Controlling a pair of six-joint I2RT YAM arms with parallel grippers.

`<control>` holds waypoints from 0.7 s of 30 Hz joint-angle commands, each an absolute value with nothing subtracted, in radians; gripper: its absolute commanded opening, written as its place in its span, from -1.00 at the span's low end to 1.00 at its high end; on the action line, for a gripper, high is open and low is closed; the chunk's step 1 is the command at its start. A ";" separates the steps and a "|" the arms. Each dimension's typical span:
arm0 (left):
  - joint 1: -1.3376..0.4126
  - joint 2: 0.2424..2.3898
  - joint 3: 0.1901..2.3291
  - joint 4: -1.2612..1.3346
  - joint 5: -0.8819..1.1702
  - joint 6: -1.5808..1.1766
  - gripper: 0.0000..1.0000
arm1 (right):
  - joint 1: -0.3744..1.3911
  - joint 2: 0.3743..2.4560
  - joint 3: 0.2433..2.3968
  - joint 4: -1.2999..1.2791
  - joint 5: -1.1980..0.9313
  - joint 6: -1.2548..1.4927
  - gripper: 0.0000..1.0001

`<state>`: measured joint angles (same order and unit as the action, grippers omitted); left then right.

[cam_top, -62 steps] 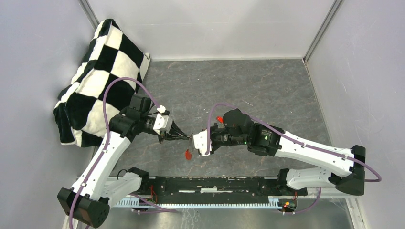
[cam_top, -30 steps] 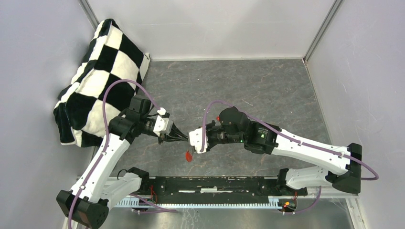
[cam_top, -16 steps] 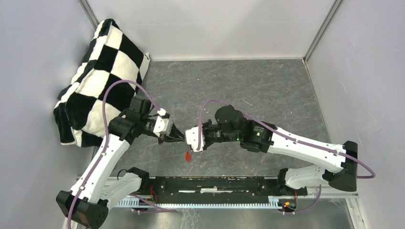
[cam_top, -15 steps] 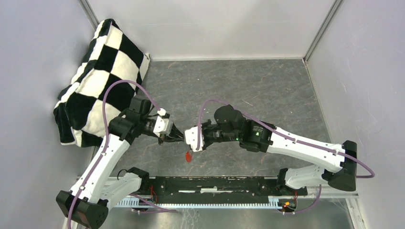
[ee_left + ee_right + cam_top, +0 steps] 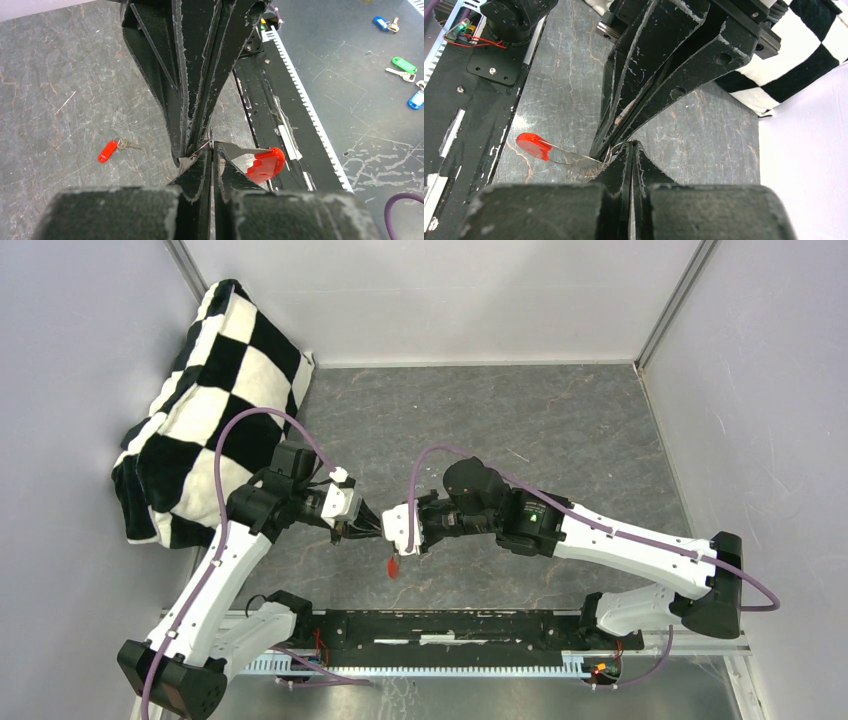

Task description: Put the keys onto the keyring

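Observation:
My left gripper (image 5: 211,148) and right gripper (image 5: 631,145) meet tip to tip above the table's middle. Both are shut on the keyring (image 5: 209,145), a thin wire loop also seen in the right wrist view (image 5: 620,146). A key with a red plastic head (image 5: 265,165) hangs from that spot, its metal blade reaching up to the ring. It shows red below the fingers in the top view (image 5: 393,565) and in the right wrist view (image 5: 531,144). Whether it is threaded on the ring I cannot tell. Another key with a red tag (image 5: 107,151) lies on the table.
A black-and-white checkered cushion (image 5: 210,390) leans in the back left corner. A black rail (image 5: 450,625) runs along the near edge between the arm bases. Several coloured tagged keys (image 5: 403,64) lie on the dark surface past that rail. Grey walls enclose the table.
The right arm has pushed left, bringing its wrist closer to the left gripper. The red-headed key has stayed hanging in the same spot. Both grippers have stayed shut.

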<state>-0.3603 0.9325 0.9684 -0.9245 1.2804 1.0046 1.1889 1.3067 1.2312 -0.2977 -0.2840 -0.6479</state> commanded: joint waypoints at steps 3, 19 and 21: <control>-0.370 0.914 0.972 -0.891 1.372 1.073 -0.96 | 1.187 1.344 1.290 -0.189 -0.295 -0.615 -0.99; -0.369 0.760 0.754 -0.041 1.266 0.406 -0.96 | 1.122 1.356 1.347 -0.264 -0.431 -0.477 -0.38; -0.368 0.767 0.766 -0.042 1.273 0.394 -0.96 | 1.091 1.353 1.348 -0.274 -0.475 -0.451 -0.38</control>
<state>-0.3557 0.7727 0.7502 -0.3595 1.2636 0.6022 1.1133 1.3434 1.2987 -0.3305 -0.3412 -0.5224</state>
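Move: The left hand still pinches the keyring, which lies about 1 cm back and 1 cm to the left of the right hand's fingertips at the same height. The black key tag hangs some 2 cm ahead, 1 cm right and 2 cm below the left hand. From that hand, the red end of the metal piece sits roughly 6 cm back, 1 cm right and 3 cm lower. The other red key tag lies on the table about 17 cm ahead, 12 cm right and 25 cm below. Forward about 2 cm and then slightly up goes the right hand, after first easing half a centimetre left; its shut fingers part to about a third at the keyring, letting go there. The left hand keeps its pinch on the ring and follows some 1.5 cm forward, a little right and up, its wrist turning about 10 degrees. ##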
